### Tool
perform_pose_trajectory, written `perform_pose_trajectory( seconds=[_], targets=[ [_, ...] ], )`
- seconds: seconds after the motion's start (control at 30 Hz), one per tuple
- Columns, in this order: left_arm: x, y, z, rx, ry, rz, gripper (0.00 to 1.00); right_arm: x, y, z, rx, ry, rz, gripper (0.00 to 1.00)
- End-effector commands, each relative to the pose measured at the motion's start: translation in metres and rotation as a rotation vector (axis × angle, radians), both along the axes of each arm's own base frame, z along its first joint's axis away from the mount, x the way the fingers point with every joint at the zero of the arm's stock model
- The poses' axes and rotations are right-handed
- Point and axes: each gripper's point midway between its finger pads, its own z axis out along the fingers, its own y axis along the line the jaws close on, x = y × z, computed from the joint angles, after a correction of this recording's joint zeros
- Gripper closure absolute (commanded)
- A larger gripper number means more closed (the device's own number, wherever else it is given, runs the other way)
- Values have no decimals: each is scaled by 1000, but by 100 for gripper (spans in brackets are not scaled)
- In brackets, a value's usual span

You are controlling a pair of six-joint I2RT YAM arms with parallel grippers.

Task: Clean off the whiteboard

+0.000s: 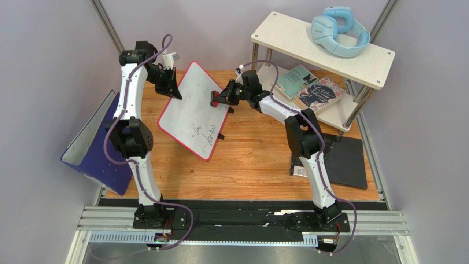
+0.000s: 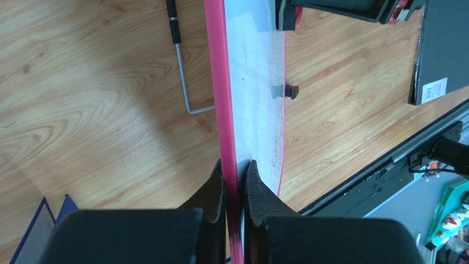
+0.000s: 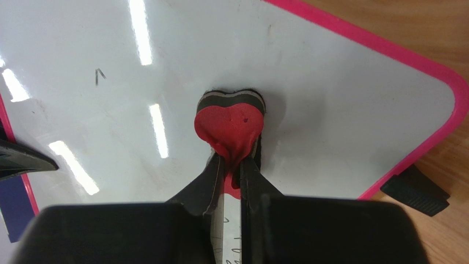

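Note:
The whiteboard point(image 1: 194, 110), white with a red-pink border, is tilted up off the wooden table. My left gripper point(image 1: 172, 87) is shut on its far left edge; the left wrist view shows the pink border point(image 2: 220, 82) pinched between my pads point(image 2: 258, 187). My right gripper point(image 1: 217, 99) is shut on a red heart-shaped eraser point(image 3: 230, 124) and presses it against the board's face point(image 3: 330, 93). Black handwriting point(image 1: 202, 132) sits on the lower part of the board. A small mark point(image 3: 99, 76) shows near the eraser.
A blue-purple folder point(image 1: 96, 144) leans at the table's left edge. A black mat point(image 1: 341, 159) lies at the right. A white two-tier shelf point(image 1: 325, 47) at the back right holds blue headphones point(image 1: 337, 30) and books point(image 1: 311, 91). A metal stand rod point(image 2: 184, 82) lies behind the board.

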Motion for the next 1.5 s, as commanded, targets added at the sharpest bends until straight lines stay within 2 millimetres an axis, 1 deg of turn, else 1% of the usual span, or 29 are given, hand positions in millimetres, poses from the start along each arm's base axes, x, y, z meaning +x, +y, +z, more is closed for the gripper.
perform_pose_trajectory(
  seconds=[0.0, 0.03, 0.07, 0.1, 0.13, 0.2, 0.27, 0.4, 0.43, 0.5, 0.6, 0.63, 0.67, 0.8, 0.83, 0.9, 0.93, 0.97, 1.03, 1.1, 1.17, 1.3, 1.37, 1.4, 1.43, 1.47],
  targets=[
    [15, -8, 6, 128, -192, -186, 100, -91, 34, -72, -128, 151, 170, 100],
    [15, -8, 6, 125, -192, -184, 100, -97, 34, -72, -140, 155, 179, 100],
    [15, -9, 7, 120, -191, -179, 100, -107, 36, -74, -151, 160, 201, 100],
    [15, -10, 7, 111, -190, -178, 100, -111, 37, -70, -164, 135, 221, 100],
    [15, -11, 7, 108, -191, -177, 100, -120, 38, -72, -187, 147, 235, 100],
    [16, -12, 7, 99, -186, -168, 100, -131, 41, -72, -198, 144, 261, 100],
    [15, -13, 7, 92, -180, -162, 100, -146, 47, -73, -211, 147, 296, 100],
    [15, -13, 8, 89, -177, -155, 100, -177, 54, -83, -244, 161, 363, 100],
    [15, -13, 8, 86, -176, -151, 100, -189, 55, -87, -266, 163, 391, 100],
    [14, -16, 9, 74, -172, -152, 100, -201, 54, -91, -284, 169, 412, 100],
    [13, -17, 9, 63, -167, -149, 100, -213, 59, -85, -286, 152, 433, 100],
    [13, -17, 9, 62, -168, -148, 100, -221, 63, -85, -293, 145, 453, 100],
    [13, -18, 10, 59, -169, -148, 100, -225, 66, -80, -298, 118, 471, 100],
    [13, -19, 10, 54, -165, -145, 100, -244, 77, -72, -353, 33, 523, 100],
    [13, -19, 11, 54, -166, -144, 100, -252, 82, -70, -369, 4, 534, 100],
    [12, -19, 10, 50, -160, -144, 100, -257, 90, -61, -380, -39, 552, 100],
    [12, -19, 8, 50, -156, -144, 100, -263, 95, -60, -385, -54, 565, 100],
    [12, -20, 9, 48, -155, -144, 100, -264, 100, -55, -382, -74, 568, 100],
    [12, -20, 8, 47, -150, -143, 100, -269, 105, -53, -394, -95, 580, 100],
    [11, -19, 8, 49, -148, -142, 100, -270, 109, -47, -391, -121, 577, 100],
    [11, -19, 8, 53, -149, -140, 100, -265, 111, -44, -403, -140, 558, 100],
    [10, -18, 7, 56, -145, -139, 100, -249, 110, -32, -411, -170, 495, 100],
    [10, -18, 8, 59, -148, -138, 100, -243, 109, -21, -393, -176, 470, 100],
    [10, -18, 8, 58, -145, -136, 100, -240, 106, -19, -388, -175, 462, 100],
    [10, -18, 9, 58, -149, -136, 100, -239, 104, -11, -381, -184, 455, 100],
    [11, -17, 9, 59, -151, -135, 100, -239, 102, -8, -379, -194, 456, 100]
  ],
)
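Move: The right hand already holds the eraser on the whiteboard; the leftover writing lies about 13 cm back from it, 5 cm to its left and some 4 cm lower. The board's near corner is roughly 24 cm back and 4 cm left of this hand, and the lower black clip 15 cm back and 1 cm right. From the left hand, pinching the board's raised edge, the writing lies about 9 cm back, 10 cm right and 14 cm below. Sweep the right gripper's eraser back along the board, first slowly, then fast, bearing left later: nearly 30 cm back and 10 cm left, sinking about 5 cm as it passes the near edge, then easing 2 cm forward. Swing the wrist some 35 degrees counter-clockwise, keeping the eraser pinched. Keep the left fingers shut on the board edge, yielding about 2 cm right late on. ##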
